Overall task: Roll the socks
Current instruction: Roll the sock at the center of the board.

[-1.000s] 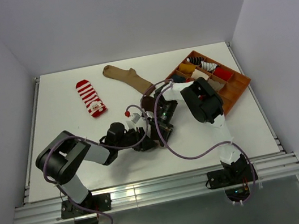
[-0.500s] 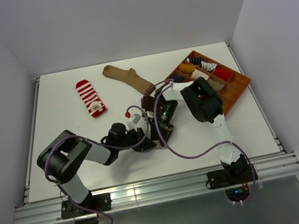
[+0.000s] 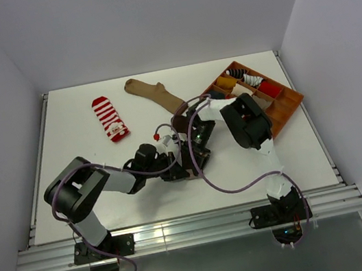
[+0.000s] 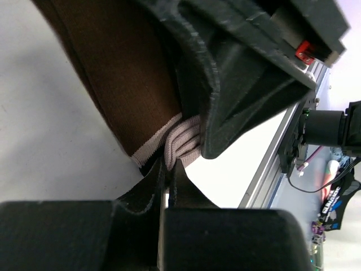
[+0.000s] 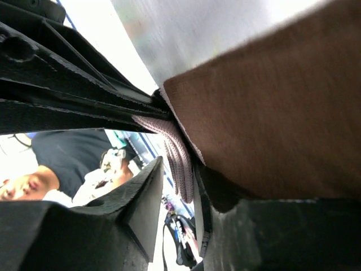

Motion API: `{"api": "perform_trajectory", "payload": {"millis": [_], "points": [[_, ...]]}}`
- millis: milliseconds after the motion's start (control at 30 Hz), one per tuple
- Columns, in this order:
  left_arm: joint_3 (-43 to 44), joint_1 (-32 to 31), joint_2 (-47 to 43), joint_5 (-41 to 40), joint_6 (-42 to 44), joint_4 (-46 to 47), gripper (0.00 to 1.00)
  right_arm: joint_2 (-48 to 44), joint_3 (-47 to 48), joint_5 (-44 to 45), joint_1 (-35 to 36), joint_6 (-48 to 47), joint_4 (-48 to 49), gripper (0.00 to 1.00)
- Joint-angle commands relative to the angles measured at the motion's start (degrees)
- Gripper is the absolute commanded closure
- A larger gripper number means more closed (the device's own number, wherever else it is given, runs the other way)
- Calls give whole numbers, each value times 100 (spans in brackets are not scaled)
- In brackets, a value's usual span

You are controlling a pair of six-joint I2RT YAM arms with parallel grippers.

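Note:
The dark brown sock [image 4: 124, 73] with a pale striped cuff [image 4: 183, 141] lies mid-table, mostly hidden under both grippers in the top view. My left gripper [image 4: 168, 169] [image 3: 174, 166] is shut on the cuff's edge. Facing it from the other side, my right gripper [image 5: 177, 180] [image 3: 194, 153] has its jaws parted. The cuff [image 5: 179, 161] hangs between them against one finger, with a gap to the other. The brown sock body [image 5: 271, 113] fills the right part of the right wrist view. A red-and-white striped sock [image 3: 109, 118] and a tan sock [image 3: 154, 94] lie flat at the back.
An orange divided tray [image 3: 289, 109] at the back right holds several rolled socks. The right arm's purple cable [image 3: 231, 188] loops over the table in front of the grippers. The metal rail [image 3: 183, 229] runs along the near edge.
My left gripper has closed on the sock's cuff. The right gripper's jaws have parted from shut.

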Motion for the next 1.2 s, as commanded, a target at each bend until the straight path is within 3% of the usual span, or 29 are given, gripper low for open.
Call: {"api": "perform_trajectory", "payload": {"millis": [0,333,533,667,767,900,1167], "points": [[131,-49,-98,-210,-91,-904,100,-388,-117,419,-47,161,625,63],[466,222,-212,97,-636,-2118,100,-1740,-697,1711,-223,786,1803,51],[544,539,-274,694,-1216,-2469,100,-2611,-943,2484,-364,522,2295,49],[562,548,-177,1072,-1795,-2382,100,-3646,-1540,2678,-338,163,3171,49],[396,592,-63,1248,-2331,-2111,100,-4184,-2146,2915,-110,-127,3682,47],[158,671,69,1442,-3157,-1565,100,-5176,-3356,3863,968,-707,4588,45],[132,768,218,1433,-3475,-1592,100,-6038,-4492,4093,2253,-1367,5318,43]]}}
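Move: The brown sock's pale cuff is already at my left fingertips, shut on its edge, and between my parting right fingers, within about 1 cm of either hand. From my left hand the toe lies some 16 cm ahead and 1 cm left. The tan sock is about 29 cm ahead and 8 cm left. From my right hand the compartment box is roughly 21 cm ahead and 24 cm right. My left hand keeps its pinch on the cuff and rolls some 45 degrees about its fingers, top side turning forward, while easing about 3 cm left and back. My right fingers open wider and come free of the cuff. That hand swings up and forward, about 8 cm each, drifting right, then comes back and a little down to hover above where it started, fingertips turned from pointing back to forward, left and down. ##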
